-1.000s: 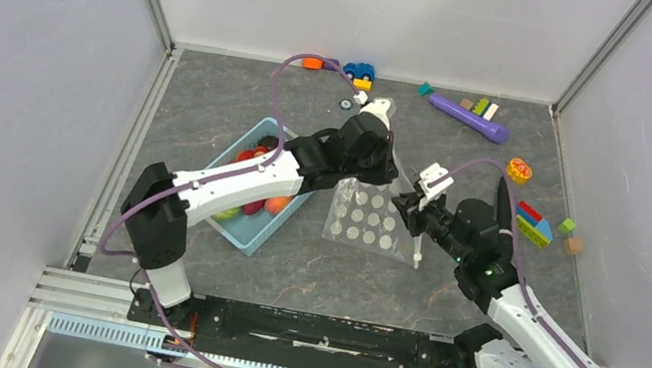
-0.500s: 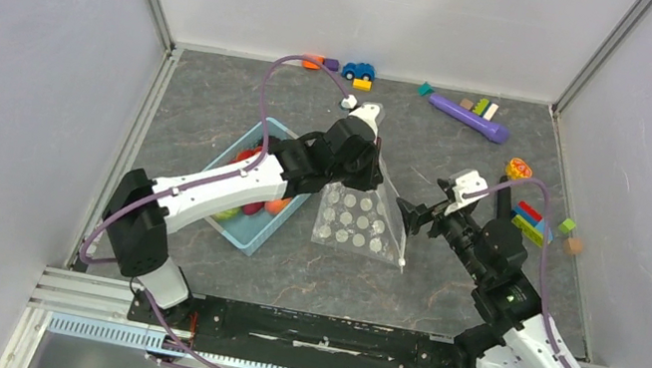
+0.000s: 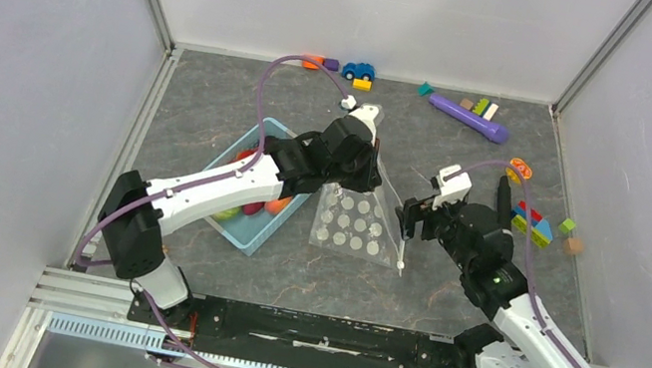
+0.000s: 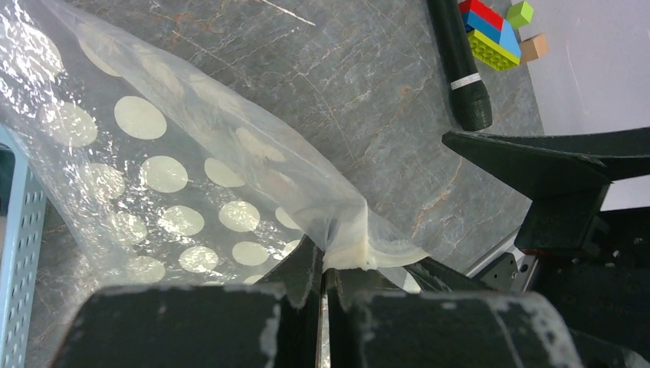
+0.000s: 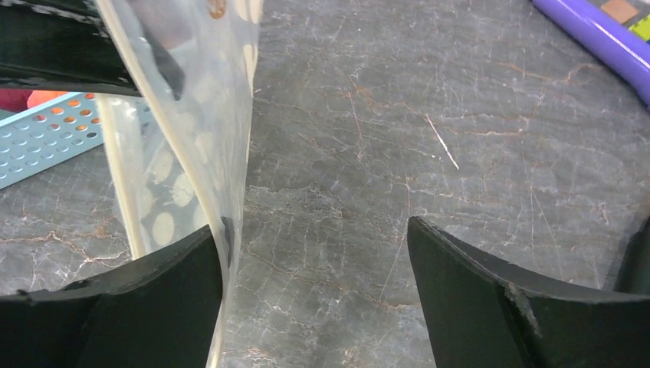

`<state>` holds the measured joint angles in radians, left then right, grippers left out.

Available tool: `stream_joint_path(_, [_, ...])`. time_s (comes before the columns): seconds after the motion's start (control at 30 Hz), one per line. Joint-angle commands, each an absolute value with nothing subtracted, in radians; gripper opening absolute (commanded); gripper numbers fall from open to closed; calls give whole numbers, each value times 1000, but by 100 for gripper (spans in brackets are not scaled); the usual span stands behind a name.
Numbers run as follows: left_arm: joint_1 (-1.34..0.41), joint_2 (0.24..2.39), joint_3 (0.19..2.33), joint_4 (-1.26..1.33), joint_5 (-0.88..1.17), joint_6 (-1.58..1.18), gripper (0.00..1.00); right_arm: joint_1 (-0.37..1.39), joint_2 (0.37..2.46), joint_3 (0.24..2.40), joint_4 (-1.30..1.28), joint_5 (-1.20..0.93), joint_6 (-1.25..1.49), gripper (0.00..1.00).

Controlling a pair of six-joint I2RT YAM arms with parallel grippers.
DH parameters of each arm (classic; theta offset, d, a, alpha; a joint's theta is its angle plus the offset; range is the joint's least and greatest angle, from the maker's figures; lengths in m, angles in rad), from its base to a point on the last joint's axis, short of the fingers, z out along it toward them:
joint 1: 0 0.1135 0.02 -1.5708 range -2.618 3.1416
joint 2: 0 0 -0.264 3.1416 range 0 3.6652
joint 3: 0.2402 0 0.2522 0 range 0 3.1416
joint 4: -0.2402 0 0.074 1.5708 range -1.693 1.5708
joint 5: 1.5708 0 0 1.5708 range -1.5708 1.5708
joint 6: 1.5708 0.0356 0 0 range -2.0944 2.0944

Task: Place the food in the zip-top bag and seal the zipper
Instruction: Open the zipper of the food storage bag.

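Observation:
The zip-top bag (image 3: 350, 227), clear with white dots, hangs tented from one raised corner while its lower part rests on the table. My left gripper (image 3: 363, 163) is shut on that corner (image 4: 345, 253). The zipper (image 3: 396, 239) shows as a pale strip down the bag's right edge. My right gripper (image 3: 409, 217) stands open (image 5: 314, 234) beside that edge, with the plastic (image 5: 201, 100) brushing its left finger (image 5: 153, 299) and nothing held. The food (image 3: 275, 204), red and orange pieces, lies in the light blue basket (image 3: 234, 226), mostly hidden under the left arm.
A black marker (image 3: 505, 197) and coloured blocks (image 3: 533, 225) lie right of the right gripper. A purple tube (image 3: 468, 117), more blocks and a toy car (image 3: 358, 70) sit along the back wall. The basket's corner (image 5: 46, 134) shows behind the bag.
My right gripper opened, letting go of the bag's edge, drew back to the right, then came in again. The left gripper shifted slightly left with the corner, and the bag now hangs tented.

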<state>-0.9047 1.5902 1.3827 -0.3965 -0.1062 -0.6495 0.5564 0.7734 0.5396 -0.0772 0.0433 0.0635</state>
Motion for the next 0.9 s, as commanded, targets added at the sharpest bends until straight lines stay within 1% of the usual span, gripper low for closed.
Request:
stream_joint_path(0.0, [-905, 1539, 1372, -393, -80, -614, 2, 561, 790, 512, -30, 69, 101, 86])
stream_joint_path(0.07, [-905, 1540, 1376, -393, -54, -607, 2, 561, 797, 483, 24, 11, 115, 81])
stream_joint_path(0.1, [-905, 1545, 1377, -391, -43, -607, 2, 561, 800, 471, 61, -21, 123, 75])
stream_joint_path(0.17, [-905, 1559, 1383, -384, -13, -612, 2, 561, 805, 437, 134, -88, 146, 54])
stream_joint_path(0.2, [-905, 1565, 1385, -381, -5, -615, 2, 561, 807, 428, 163, -106, 151, 40])
stream_joint_path(0.23, [-905, 1567, 1384, -375, 31, -614, 2, 561, 810, 426, 180, -114, 151, 29])
stream_joint_path(0.3, [-905, 1561, 1376, -354, 50, -614, 2, 561, 811, 440, 181, -84, 153, 0])
stream_joint_path(0.33, [-905, 1560, 1375, -350, 47, -613, 7, 561, 807, 449, 172, -56, 156, 0])
stream_joint_path(0.37, [-905, 1559, 1380, -353, 44, -612, 31, 561, 804, 469, 152, -28, 150, 0])
stream_joint_path(0.4, [-904, 1561, 1388, -360, 50, -606, 60, 560, 804, 502, 112, 9, 144, 0])
stream_joint_path(0.43, [-905, 1561, 1395, -362, 61, -599, 95, 561, 808, 536, 65, 56, 138, 0])
stream_joint_path(0.47, [-905, 1563, 1402, -361, 71, -596, 99, 560, 820, 587, -9, 113, 129, 0])
stream_joint_path(0.53, [-905, 1570, 1418, -354, 93, -593, 100, 560, 846, 696, -195, 247, 129, 0])
stream_joint_path(0.7, [-905, 1552, 1398, -273, 218, -591, 100, 560, 925, 1003, -633, 724, 230, 0])
stream_joint_path(0.8, [-905, 1521, 1352, -200, 259, -590, 100, 559, 947, 1118, -757, 866, 279, 0])
stream_joint_path(0.87, [-905, 1503, 1339, -194, 265, -581, 100, 560, 958, 1148, -778, 868, 283, 0])
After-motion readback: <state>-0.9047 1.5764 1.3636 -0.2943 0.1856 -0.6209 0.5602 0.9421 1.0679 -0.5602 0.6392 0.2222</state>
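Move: Just left of the right hand, about 2 cm off, 1 cm back and 3 cm lower, runs the bag's open zipper edge. The blue basket sits some 33 cm to that hand's left, 2 cm farther out and 14 cm below; the black marker lies about 20 cm to its right, 8 cm ahead and 17 cm below. The left fingers already pinch the bag; from them, that stretch of zipper edge is roughly 6 cm right, 4 cm back and 5 cm down. Dipping about 3 cm and edging 2 cm left, the right hand shuts its fingers on the near stretch of zipper edge, then sweeps up and right some 15 cm, also forward, turning clockwise. The left fingers spread wide as the right grip closes, letting go of the bag; that hand eases back and right 3 cm each, rising slightly at the end. ##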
